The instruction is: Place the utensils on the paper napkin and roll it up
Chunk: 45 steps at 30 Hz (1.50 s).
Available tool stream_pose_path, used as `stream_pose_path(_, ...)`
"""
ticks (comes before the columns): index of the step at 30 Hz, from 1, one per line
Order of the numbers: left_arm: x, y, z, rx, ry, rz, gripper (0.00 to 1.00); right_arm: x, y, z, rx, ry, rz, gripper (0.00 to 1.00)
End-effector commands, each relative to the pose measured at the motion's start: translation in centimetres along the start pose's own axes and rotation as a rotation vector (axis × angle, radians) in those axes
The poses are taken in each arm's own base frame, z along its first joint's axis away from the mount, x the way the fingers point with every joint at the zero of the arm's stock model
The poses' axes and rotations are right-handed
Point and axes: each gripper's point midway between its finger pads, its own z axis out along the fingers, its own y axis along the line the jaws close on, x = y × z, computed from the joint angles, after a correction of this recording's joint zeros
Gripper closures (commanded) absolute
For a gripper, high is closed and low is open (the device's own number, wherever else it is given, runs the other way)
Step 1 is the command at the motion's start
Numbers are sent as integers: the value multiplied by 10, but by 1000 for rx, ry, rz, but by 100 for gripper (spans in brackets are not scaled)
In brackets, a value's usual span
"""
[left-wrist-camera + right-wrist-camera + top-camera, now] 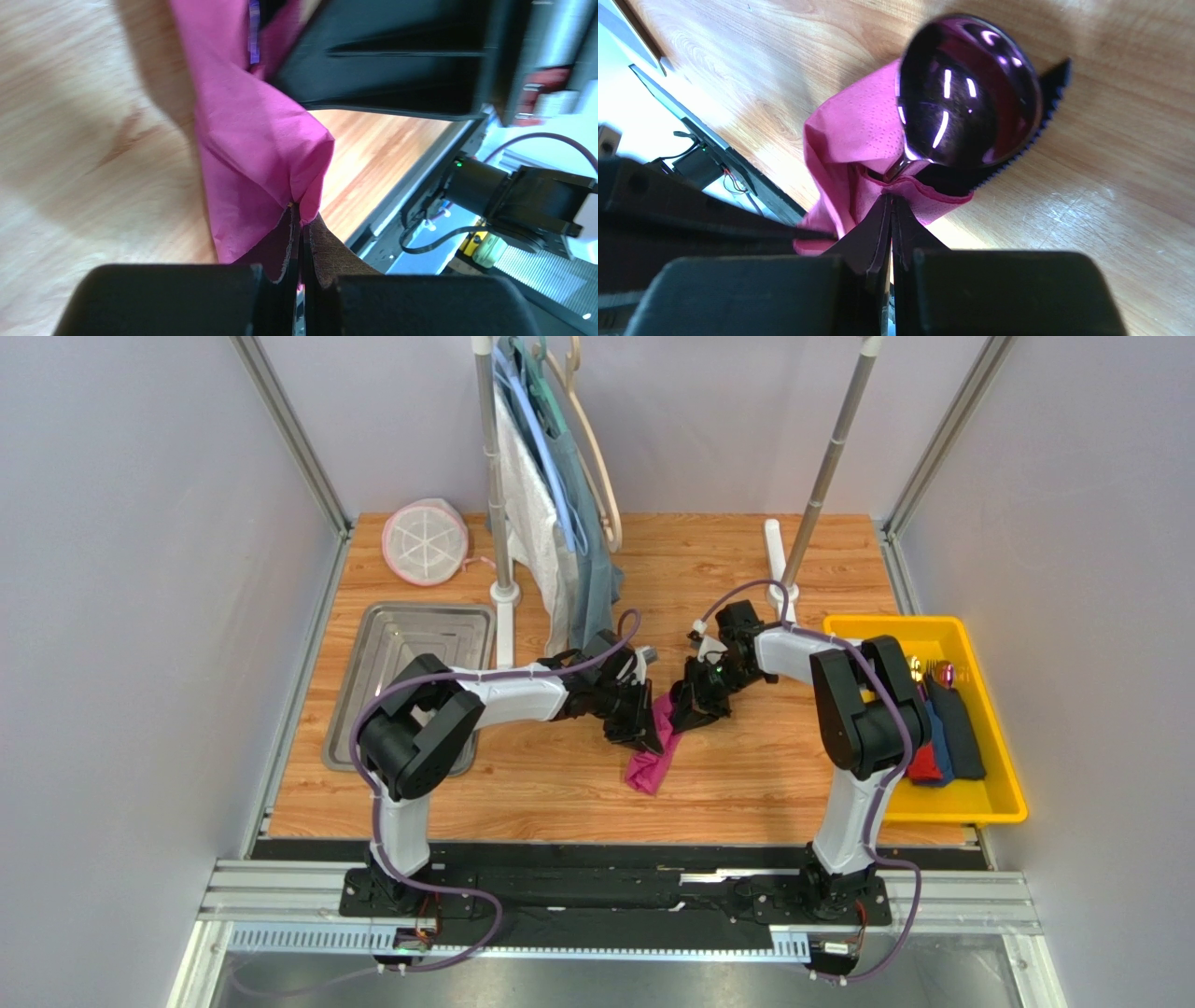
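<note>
The magenta paper napkin (654, 753) lies partly rolled between my two grippers on the middle of the table. My left gripper (643, 732) is shut, pinching a fold of the napkin (260, 154). My right gripper (690, 711) is shut on the napkin's edge (857, 140) right by the neck of a glossy dark-purple spoon (966, 91), whose bowl sticks out of the napkin. A sliver of purple cutlery (254, 31) shows inside the napkin in the left wrist view. A dark serrated knife blade also sticks out beside the spoon's bowl.
A yellow bin (982, 805) at the right holds a red bundle (923, 763), a dark blue bundle (957, 732) and shiny pieces. A metal tray (368, 651) lies at the left. A garment stand (501, 504) with hanging clothes and a second pole (828, 462) stand behind. A pink-rimmed mesh disc (425, 542) lies far left.
</note>
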Motion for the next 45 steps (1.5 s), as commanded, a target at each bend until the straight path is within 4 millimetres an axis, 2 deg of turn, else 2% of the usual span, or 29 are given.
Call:
stream_pose_path(1, -13, -39, -14, 76, -48, 45, 100, 3, -35, 18, 128, -3, 0, 98)
stream_pose_path(13, -4, -41, 11, 94, -38, 80, 100, 4, -38, 20, 142, -2, 7, 98)
stream_pose_path(21, 14, -15, 24, 40, 12, 54, 100, 4, -40, 20, 152, -3, 8, 99)
stream_pose_path(28, 30, 3, 29, 19, 54, 43, 93, 3, -41, 20, 157, -3, 9, 99)
stream_pose_path(32, 34, 1, 33, 63, 68, 45, 83, 2, -42, 19, 162, -6, 6, 99)
stream_pose_path(34, 34, 0, 34, 70, 68, 42, 73, 3, -41, 18, 161, -5, 5, 99)
stream_pose_path(38, 33, 7, 37, 54, 75, 14, 62, -1, -34, 10, 149, -9, -18, 98)
stream_pose_path(39, 34, 10, 37, 48, 78, 4, 51, -4, -28, 5, 132, -9, -19, 97)
stream_pose_path(42, 35, 15, 38, 40, 83, -1, 50, -11, -20, -13, 111, -31, -21, 94)
stream_pose_path(44, 35, 16, 38, 41, 83, 1, 49, -23, -13, -30, 98, -64, -50, 91)
stream_pose_path(45, 35, 16, 38, 41, 83, -1, 49, -21, -10, -36, 92, -54, -50, 91)
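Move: The napkin roll's middle lies about 2 cm to the right of the left hand, level with it in reach and some 3 cm below; that hand already pinches a flap of the napkin. The spoon bowl sticks out about 8 cm ahead, 2 cm right and 2 cm below, with the knife tip 2 cm beyond the bowl. From the right hand, shut at the roll's far end, the roll's middle is roughly 4 cm back, 2 cm left and 1 cm lower. The pinched flap is carried to the right over the roll by the left hand, rising a little, then lowered nearly 3 cm onto it; the hand ends about 3 cm right and 2 cm back as its fingers open halfway and let go. The right hand keeps the far end pinched, staying put until it eases barely 1 cm right at the very end. ##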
